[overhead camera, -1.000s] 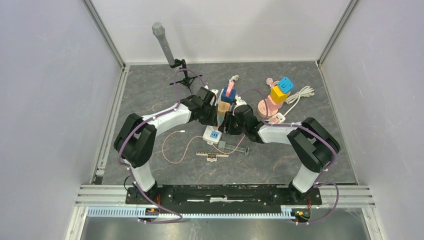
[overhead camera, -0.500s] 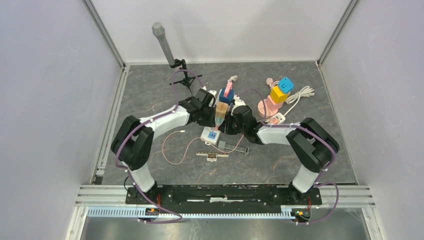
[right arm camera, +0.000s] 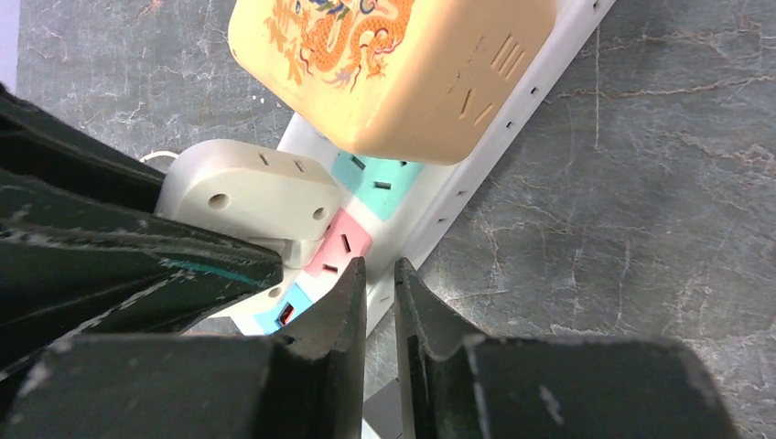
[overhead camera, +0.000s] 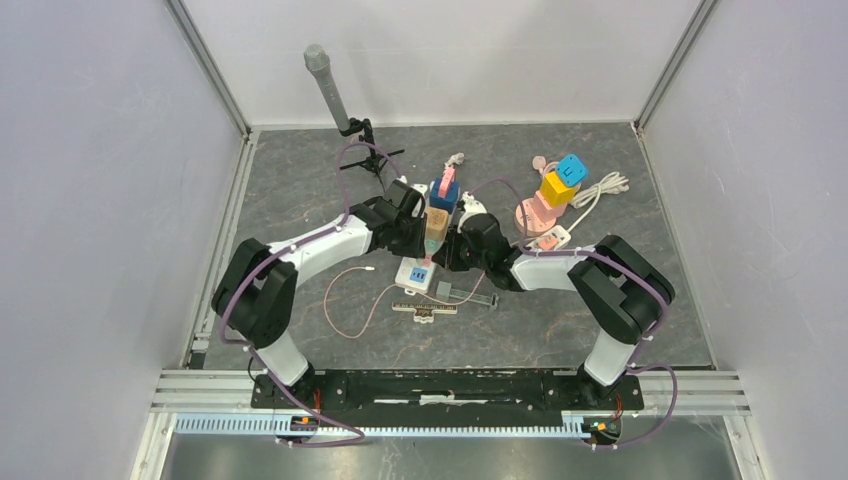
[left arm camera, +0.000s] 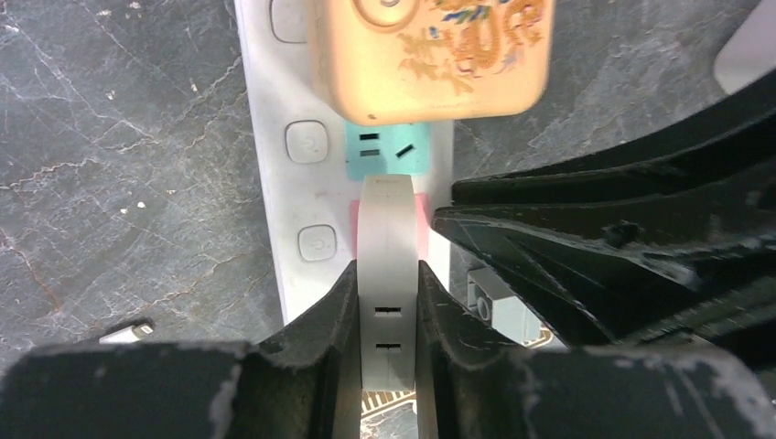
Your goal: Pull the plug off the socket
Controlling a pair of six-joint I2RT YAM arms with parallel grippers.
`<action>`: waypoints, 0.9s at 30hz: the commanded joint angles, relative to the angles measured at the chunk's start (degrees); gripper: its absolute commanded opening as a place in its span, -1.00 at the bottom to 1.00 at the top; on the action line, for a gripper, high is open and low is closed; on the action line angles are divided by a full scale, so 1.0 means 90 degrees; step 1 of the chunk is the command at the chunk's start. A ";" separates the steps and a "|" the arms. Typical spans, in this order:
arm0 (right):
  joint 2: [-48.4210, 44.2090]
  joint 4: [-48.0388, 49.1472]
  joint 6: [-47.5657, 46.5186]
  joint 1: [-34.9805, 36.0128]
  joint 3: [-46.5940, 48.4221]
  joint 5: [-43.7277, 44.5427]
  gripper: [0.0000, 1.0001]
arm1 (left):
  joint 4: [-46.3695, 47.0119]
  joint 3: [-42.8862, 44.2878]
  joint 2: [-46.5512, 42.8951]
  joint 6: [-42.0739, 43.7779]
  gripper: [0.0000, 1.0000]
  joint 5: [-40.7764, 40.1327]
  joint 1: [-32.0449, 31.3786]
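A white power strip (overhead camera: 409,268) with coloured sockets lies mid-table between both arms. In the left wrist view my left gripper (left arm camera: 387,270) is shut on a white plug (left arm camera: 387,229) that stands over the strip's pink socket (left arm camera: 422,215), just below a free teal socket (left arm camera: 389,151). I cannot tell whether its pins are still in. A cream cube adapter (left arm camera: 430,50) with a dragon print sits further up the strip (left arm camera: 274,219). My right gripper (right arm camera: 380,267) is shut, its tips on the strip's edge beside the pink socket (right arm camera: 337,247); the plug (right arm camera: 247,187) is to its left.
A microphone on a stand (overhead camera: 322,75) is at the back left. A pink base with yellow and blue cubes (overhead camera: 558,185) and a white cable (overhead camera: 600,190) are at the back right. A pink cable (overhead camera: 350,300), a ruler-like piece (overhead camera: 425,308) and a grey brick (left arm camera: 499,306) lie near the strip.
The power strip and both grippers have shifted a little to the left. The left gripper kept its hold and the right one has closed.
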 commanded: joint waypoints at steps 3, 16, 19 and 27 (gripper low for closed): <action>0.0429 -0.0975 -0.0407 0.0092 -0.0255 0.0542 -0.62 | -0.0006 0.0141 -0.0647 -0.0416 -0.96 0.0439 -0.0071; -0.0401 -0.1179 -0.0970 0.0091 0.0428 0.0461 -0.26 | -0.1354 0.0340 -0.1416 -0.0564 -0.96 -0.1032 0.0999; -0.0927 -0.1149 -0.1187 0.0092 0.0663 0.0268 -0.04 | -0.1246 -0.0043 -0.1656 -0.0778 -0.96 -0.1059 0.1758; -0.2243 -0.0708 -0.1089 0.0099 0.0437 -0.0644 0.31 | -0.0624 -0.0438 -0.1295 -0.0945 -0.96 0.0056 0.3256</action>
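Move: The left hand already grips the white plug over the power strip's pink socket, which lies about 2 cm below it; the bare table it heads for is roughly 18 cm left, 4 cm ahead and 5 cm below. The tan adapter stands 7 cm ahead and 3 cm right; the pink cable's tip lies 11 cm left, 2 cm back, 5 cm below. From the right hand, at the strip's right edge, the pink socket is level, 2 cm left, 1 cm below. Straight up first, about 4 cm, the left hand draws the plug away from the strip, then sweeps left some 18 cm and a little forward over bare table, turning about 35 degrees counter-clockwise and dipping slightly at the end, its grip kept. The right fingers stay nearly still against the strip's edge during the lift, then open wide and rise clear. ##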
